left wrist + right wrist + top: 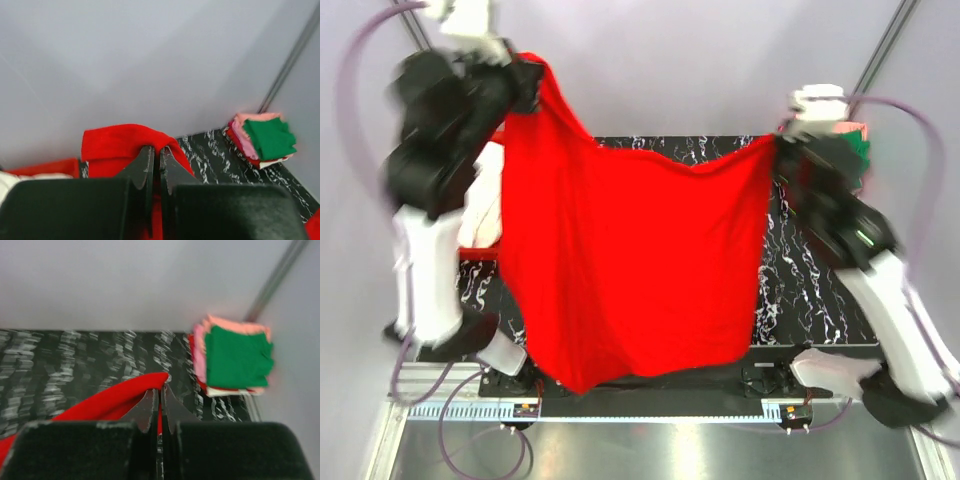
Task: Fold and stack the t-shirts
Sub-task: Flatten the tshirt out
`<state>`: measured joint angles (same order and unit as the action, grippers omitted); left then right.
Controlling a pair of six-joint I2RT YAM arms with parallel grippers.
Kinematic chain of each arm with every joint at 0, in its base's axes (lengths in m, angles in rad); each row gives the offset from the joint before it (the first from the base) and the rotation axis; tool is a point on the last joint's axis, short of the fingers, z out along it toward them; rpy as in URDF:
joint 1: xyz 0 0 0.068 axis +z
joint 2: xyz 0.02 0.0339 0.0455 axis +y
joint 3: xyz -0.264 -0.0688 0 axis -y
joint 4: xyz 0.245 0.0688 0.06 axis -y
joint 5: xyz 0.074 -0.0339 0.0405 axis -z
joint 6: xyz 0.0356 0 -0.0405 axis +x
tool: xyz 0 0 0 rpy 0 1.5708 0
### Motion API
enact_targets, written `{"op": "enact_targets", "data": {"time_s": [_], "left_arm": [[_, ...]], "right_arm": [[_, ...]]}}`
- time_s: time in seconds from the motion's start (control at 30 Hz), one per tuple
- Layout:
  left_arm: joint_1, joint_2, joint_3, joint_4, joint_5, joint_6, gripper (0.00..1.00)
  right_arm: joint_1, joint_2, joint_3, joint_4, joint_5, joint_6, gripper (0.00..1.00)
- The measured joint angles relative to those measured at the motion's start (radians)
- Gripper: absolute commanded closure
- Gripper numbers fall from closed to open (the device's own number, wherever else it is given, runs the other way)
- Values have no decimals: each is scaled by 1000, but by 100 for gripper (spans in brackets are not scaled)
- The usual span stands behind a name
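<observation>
A bright red t-shirt (630, 270) hangs spread in the air between my two arms, its lower edge drooping over the table's near edge. My left gripper (528, 78) is shut on its upper left corner, held high; in the left wrist view the red cloth (120, 145) bunches over the closed fingertips (156, 150). Lower on the right, my right gripper (782, 148) is shut on the other corner, red cloth (120, 395) pinched between its fingers. A stack of folded t-shirts (232, 357) with a green one on top lies at the far right corner (262, 139).
The black marbled table (810, 290) lies under the shirt. A red plastic bin (42, 167) with pale cloth in it stands at the left, partly hidden behind my left arm (485, 215). Grey walls and a slanted metal pole (880, 50) stand at the back.
</observation>
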<state>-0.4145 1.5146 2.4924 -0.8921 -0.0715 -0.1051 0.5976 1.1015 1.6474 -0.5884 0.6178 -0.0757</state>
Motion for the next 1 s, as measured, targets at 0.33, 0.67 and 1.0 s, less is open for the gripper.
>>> {"op": "enact_targets", "data": {"time_s": [0.33, 0.67, 1.0], "left_arm": [[268, 822, 28, 56, 200, -214, 1], [225, 525, -401, 6, 187, -169, 1], [154, 162, -858, 216, 166, -177, 1]], "right_arm": [[-378, 1042, 484, -161, -91, 162, 0], [-281, 810, 274, -241, -227, 282, 0], [-269, 570, -138, -175, -352, 447, 0]]}}
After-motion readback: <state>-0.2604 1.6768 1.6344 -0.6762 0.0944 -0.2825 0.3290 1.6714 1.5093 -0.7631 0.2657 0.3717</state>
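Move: Below and between the hands lies the bare middle of the table: from the left hand about level fore and aft, some 17 cm right and 50 cm down; from the right hand also level, roughly 16 cm left and 38 cm down. The red bin with the white shirt is about 20 cm left and 10 cm ahead of the left hand. The folded stack sits some 20 cm right and 22 cm ahead of the right hand, about 35 cm lower. Flinging the held red t-shirt forward and down over the table, both hands sweep out about 25 cm while the left drops some 45 cm and the right 30, fingers tipping steeply down and opening wide partway to let the upper corners go. Empty, they then draw back about 15 cm, rise and begin sinking again over the cloth. ##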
